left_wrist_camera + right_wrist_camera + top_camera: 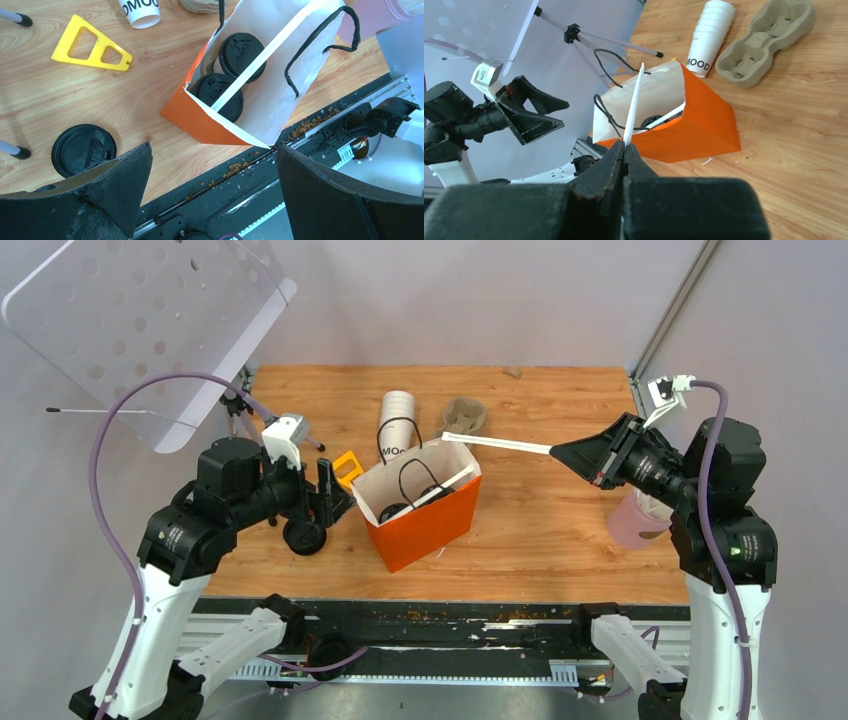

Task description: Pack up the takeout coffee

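Note:
An orange paper bag [425, 525] [192, 117] [704, 125] stands open at mid-table, handles up. Inside it I see two black-lidded cups, the takeout coffee [242, 50] [218, 92], with their sides hidden. A white straw [255, 62] leans across them. My right gripper [555, 452] [625, 145] is shut on a second white straw [500, 444] [634, 105], whose far end reaches the bag's back right corner. The left gripper [330, 490] [214, 147] hangs open with nothing in it, just left of the bag.
A stack of lidless white cups [398, 420] [709, 37] and a cardboard cup carrier [465, 415] [766, 40] sit behind the bag. A yellow triangular piece [92, 45] and a loose black lid [83, 150] lie to its left. A pink cup [635, 520] stands under the right arm.

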Robot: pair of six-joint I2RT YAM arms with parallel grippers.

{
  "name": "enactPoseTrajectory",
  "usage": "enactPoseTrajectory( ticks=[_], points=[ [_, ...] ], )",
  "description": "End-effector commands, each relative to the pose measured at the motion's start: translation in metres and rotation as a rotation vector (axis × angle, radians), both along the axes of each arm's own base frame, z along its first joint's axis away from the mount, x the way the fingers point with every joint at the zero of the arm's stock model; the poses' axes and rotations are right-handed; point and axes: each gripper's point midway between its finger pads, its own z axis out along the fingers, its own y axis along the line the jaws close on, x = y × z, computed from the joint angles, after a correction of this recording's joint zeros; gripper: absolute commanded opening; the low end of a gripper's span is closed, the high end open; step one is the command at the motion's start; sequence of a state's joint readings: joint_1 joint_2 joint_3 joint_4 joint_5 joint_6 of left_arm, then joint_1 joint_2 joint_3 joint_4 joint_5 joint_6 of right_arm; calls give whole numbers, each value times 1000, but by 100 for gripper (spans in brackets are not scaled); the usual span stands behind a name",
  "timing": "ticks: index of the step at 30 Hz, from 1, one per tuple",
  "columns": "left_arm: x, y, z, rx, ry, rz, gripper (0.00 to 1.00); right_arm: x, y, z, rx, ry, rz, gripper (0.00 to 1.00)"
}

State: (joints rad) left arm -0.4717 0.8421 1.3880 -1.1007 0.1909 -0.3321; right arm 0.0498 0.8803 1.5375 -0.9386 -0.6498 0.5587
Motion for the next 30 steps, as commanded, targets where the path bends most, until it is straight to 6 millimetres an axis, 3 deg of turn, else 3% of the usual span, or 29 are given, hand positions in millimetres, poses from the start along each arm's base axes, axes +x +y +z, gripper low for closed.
enactPoseTrajectory(
  ticks=[1, 6, 12, 17, 21, 30],
  points=[
    [4, 0, 16, -45, -54, 27, 100, -10, 11, 9, 29, -20, 86, 0],
    [7, -4, 19, -68, -60, 26, 100, -8, 12, 4, 24, 7, 103, 0],
    [10, -6, 21, -66, -76, 19, 100, -1, 18, -25, 30, 87, 145, 0],
    [13, -3, 25, -37, -94, 17, 100, 8, 28, -34, 36, 121, 186, 0],
    [13, -2, 21, -30, -89, 23, 100, 17, 47, -41, 24, 139, 226, 0],
    [15, -4, 22, -59, -102, 32, 100, 48, 118, -61, -33, 148, 363, 0]
  ],
)
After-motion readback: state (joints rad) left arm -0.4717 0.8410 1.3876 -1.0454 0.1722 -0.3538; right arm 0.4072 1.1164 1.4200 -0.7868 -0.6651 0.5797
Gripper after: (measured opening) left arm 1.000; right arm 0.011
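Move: Ahead and to the left of the right hand, which already pinches a wrapped straw, the takeout bag stands about 7 cm farther out and 15 cm left, its mouth some 17 cm below the hand. The stack of cups lies roughly 25 cm beyond the bag and 5 cm left of it; the spare cup holder is about 33 cm ahead of the right hand and 5 cm left. From the left hand the bag is some 9 cm ahead and 11 cm right. Carrying the straw with shut fingers, the right hand dips and then sweeps left towards the bag, about 9 cm left and 6.5 cm down in all, gathering speed late. Its wrist swings counter-clockwise some 20 degrees and tips about 10 degrees down, bringing the hand close above the bag's right-hand rim with the straw reaching over the open mouth. ##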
